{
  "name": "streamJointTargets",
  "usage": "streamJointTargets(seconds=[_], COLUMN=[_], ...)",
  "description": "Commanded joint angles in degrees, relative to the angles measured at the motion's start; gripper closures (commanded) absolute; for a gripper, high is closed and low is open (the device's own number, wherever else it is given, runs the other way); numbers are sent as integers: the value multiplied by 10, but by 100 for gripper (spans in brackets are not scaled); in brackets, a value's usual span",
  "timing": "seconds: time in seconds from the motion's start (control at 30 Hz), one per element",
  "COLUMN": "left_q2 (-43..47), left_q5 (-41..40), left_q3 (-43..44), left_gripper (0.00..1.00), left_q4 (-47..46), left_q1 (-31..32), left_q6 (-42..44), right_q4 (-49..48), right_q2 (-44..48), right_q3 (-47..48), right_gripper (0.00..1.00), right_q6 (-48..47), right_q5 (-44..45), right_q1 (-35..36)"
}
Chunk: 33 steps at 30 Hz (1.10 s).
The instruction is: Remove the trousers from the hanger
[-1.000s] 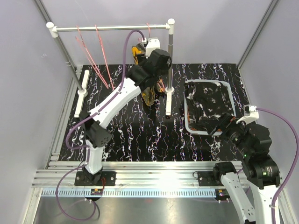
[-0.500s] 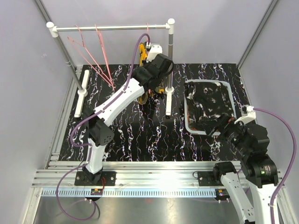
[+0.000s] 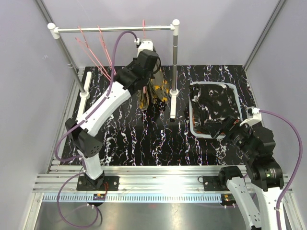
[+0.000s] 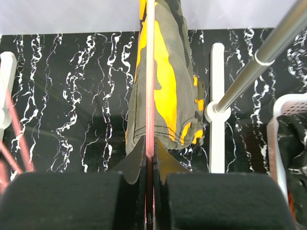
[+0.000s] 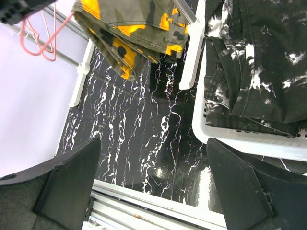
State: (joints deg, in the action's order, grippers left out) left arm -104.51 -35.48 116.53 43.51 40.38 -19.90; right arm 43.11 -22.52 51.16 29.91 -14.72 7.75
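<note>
The olive camouflage trousers (image 3: 153, 92) with orange and black patches hang folded over a pink hanger on the rail (image 3: 115, 28). My left gripper (image 3: 147, 75) is shut on that hanger's pink wire (image 4: 150, 96), just above the trousers (image 4: 165, 91). The black trousers with white specks (image 3: 216, 103) lie in the white basket (image 3: 192, 122) at the right. My right gripper (image 5: 153, 177) is open and empty above the mat, beside the basket's near left corner (image 5: 225, 136); the black trousers (image 5: 259, 57) and the camouflage trousers (image 5: 129, 28) show ahead of it. The orange trousers are out of view.
Two empty pink hangers (image 3: 93, 52) hang at the left of the rail. The rack's right post (image 3: 174, 52) and its white foot (image 4: 217, 110) stand close to the camouflage trousers. The black marbled mat (image 3: 144, 139) covers the table.
My left arm has slid left along the rail, taking the hanger and the camouflage trousers with it. The right arm has hardly moved.
</note>
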Motion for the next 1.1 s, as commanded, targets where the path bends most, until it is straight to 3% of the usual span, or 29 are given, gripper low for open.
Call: streamJointTargets(seconds=[0.0,0.4,0.53,0.73,0.87,1.0,1.07], left_q2=[69,122,132,162,184,212,229], left_q5=[19,25,23,33,32,23,21], left_q3=[1,-10,-2,-19,-30,-45,-61], left_gripper=[100,100,100,100,100,100,100], left_q4=[-125,-194,-190,-194,-177,-135,-120], left_q1=[-15,-20,-20,-19,-10,0,7], left_q6=[-6,-1,-1,-20,-39,-71,-96], right_q4=[-31,-41,-65,-95,-38,-55,-68], right_q2=[-3,-22,-48,-170,-261,-312,-349], right_q3=[-3,20,32,82,155,189,199], right_gripper=[0,1,1,0,1,0,1], right_q6=[-6,-41,-65,-100,-140,-166,-186], right_q5=[-17,-5,-45,-125,-72,11,44], right_q1=[-2,-2,-2,-2,5,88,162])
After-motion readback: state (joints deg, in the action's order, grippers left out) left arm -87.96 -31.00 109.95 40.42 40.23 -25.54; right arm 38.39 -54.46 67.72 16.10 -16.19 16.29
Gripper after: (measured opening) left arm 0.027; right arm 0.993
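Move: The left hand already pinches the near side of the hanger carrying the camouflage trousers; their middle is about 8 cm ahead of it and 2 cm right, roughly level. The rail runs some 6 cm ahead and 20 cm above, and its right post stands 12 cm right and 6 cm ahead. From the right hand the trousers are about 33 cm ahead, 25 cm left and slightly higher; the basket lies 17 cm ahead, 7 cm right and 24 cm below. Upward, by about 9 cm, the left hand carries the hanger with its shut fingers still pinching the pink side, drifting slightly left and then drawing back some 5 cm from the rail while rolling its left side down. The right hand waits, then, wide open, sweeps forward about 9 cm and 5 cm left over the basket side towards the trousers, turning counter-clockwise. ##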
